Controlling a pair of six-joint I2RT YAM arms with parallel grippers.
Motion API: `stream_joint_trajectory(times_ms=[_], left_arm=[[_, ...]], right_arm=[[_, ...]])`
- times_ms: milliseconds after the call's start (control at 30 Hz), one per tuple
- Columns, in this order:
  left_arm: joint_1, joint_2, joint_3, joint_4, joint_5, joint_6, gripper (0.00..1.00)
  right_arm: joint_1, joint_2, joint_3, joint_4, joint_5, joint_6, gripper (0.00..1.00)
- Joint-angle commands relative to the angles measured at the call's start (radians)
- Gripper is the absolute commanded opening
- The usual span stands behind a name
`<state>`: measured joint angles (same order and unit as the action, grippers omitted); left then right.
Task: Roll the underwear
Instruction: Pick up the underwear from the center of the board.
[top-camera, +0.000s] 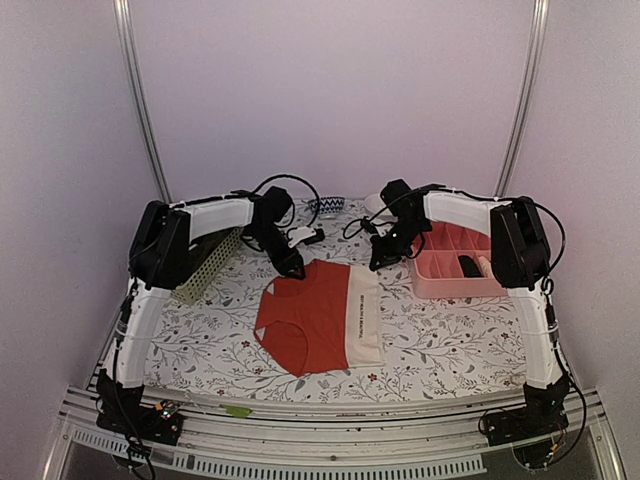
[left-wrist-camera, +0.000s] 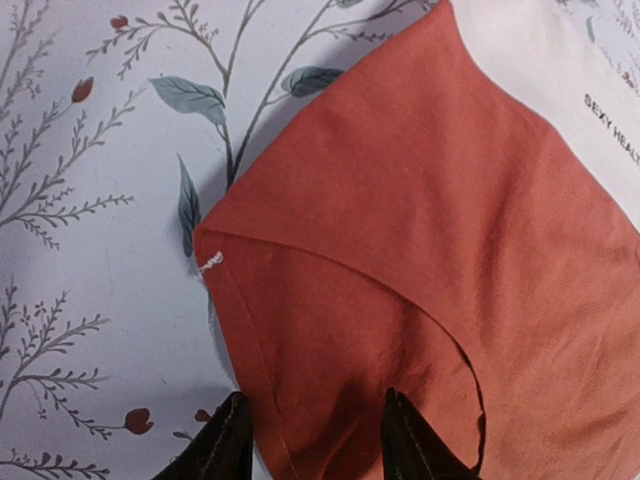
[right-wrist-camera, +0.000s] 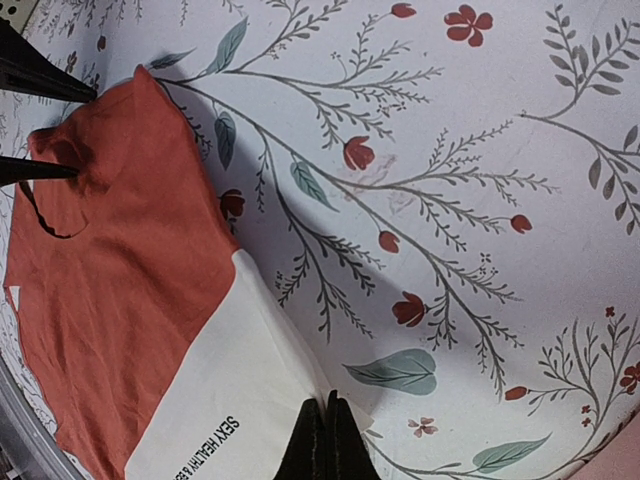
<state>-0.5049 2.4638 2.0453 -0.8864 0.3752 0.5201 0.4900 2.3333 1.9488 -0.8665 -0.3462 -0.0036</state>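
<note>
The red-orange underwear lies flat on the floral cloth, its cream-white waistband to the right. My left gripper rests at its far left corner. In the left wrist view the left gripper is open, its black fingers straddling the edge of the red fabric, which lies flat beneath them. My right gripper is shut, pinching the far corner of the cream waistband. In the top view the right gripper is at the garment's far right corner. The left fingertips also show in the right wrist view.
A pink divided tray stands at the right, with a black bundle in one compartment. A pale green perforated basket leans at the left, under the left arm. A small patterned item lies at the back edge.
</note>
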Motion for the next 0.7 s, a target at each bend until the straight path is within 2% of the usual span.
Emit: stream_joint_trajectory(times_ms=[0, 133, 233, 567, 667], left_arm=[[-0.042, 0.049, -0.087, -0.047, -0.141, 0.014, 0.42], [-0.057, 0.053, -0.137, -0.035, -0.191, 0.026, 0.41], [-0.057, 0.054, -0.163, -0.049, -0.163, 0.034, 0.36], [-0.057, 0.045, -0.16, -0.077, -0.115, 0.071, 0.0], [-0.056, 0.021, -0.153, -0.062, -0.106, 0.077, 0.0]], right_arm=[[-0.001, -0.029, -0.007, 0.01, 0.006, -0.002, 0.0], [-0.001, -0.029, -0.007, 0.008, 0.008, 0.029, 0.0], [-0.001, -0.029, -0.007, 0.007, 0.009, 0.029, 0.0], [-0.001, -0.026, -0.009, 0.012, 0.0, 0.039, 0.0], [-0.001, -0.028, -0.008, 0.01, 0.0, 0.04, 0.0]])
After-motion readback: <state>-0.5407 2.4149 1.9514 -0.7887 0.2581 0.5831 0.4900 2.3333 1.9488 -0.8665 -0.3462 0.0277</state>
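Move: The underwear lies flat, its middle some 13 cm back and 4 cm to the right of the left hand, about 1 cm lower; the open left fingers already straddle its far-left red edge. The basket stands about 20 cm left and 4 cm ahead of the left hand, the patterned bowl some 21 cm ahead and 5 cm right. From the right hand, the underwear's middle is roughly 13 cm back, 9 cm left and 2 cm down. The underwear's far-left red edge is pinched between the left fingertips, which shut from nearly half open while the hand stays practically in place, sinking only about half a centimetre. Before they close, the left wrist tilts some 10 degrees, swinging the fingertips forward and a little left. The right hand stays still, its shut fingers keeping hold of the far corner of the white waistband. ##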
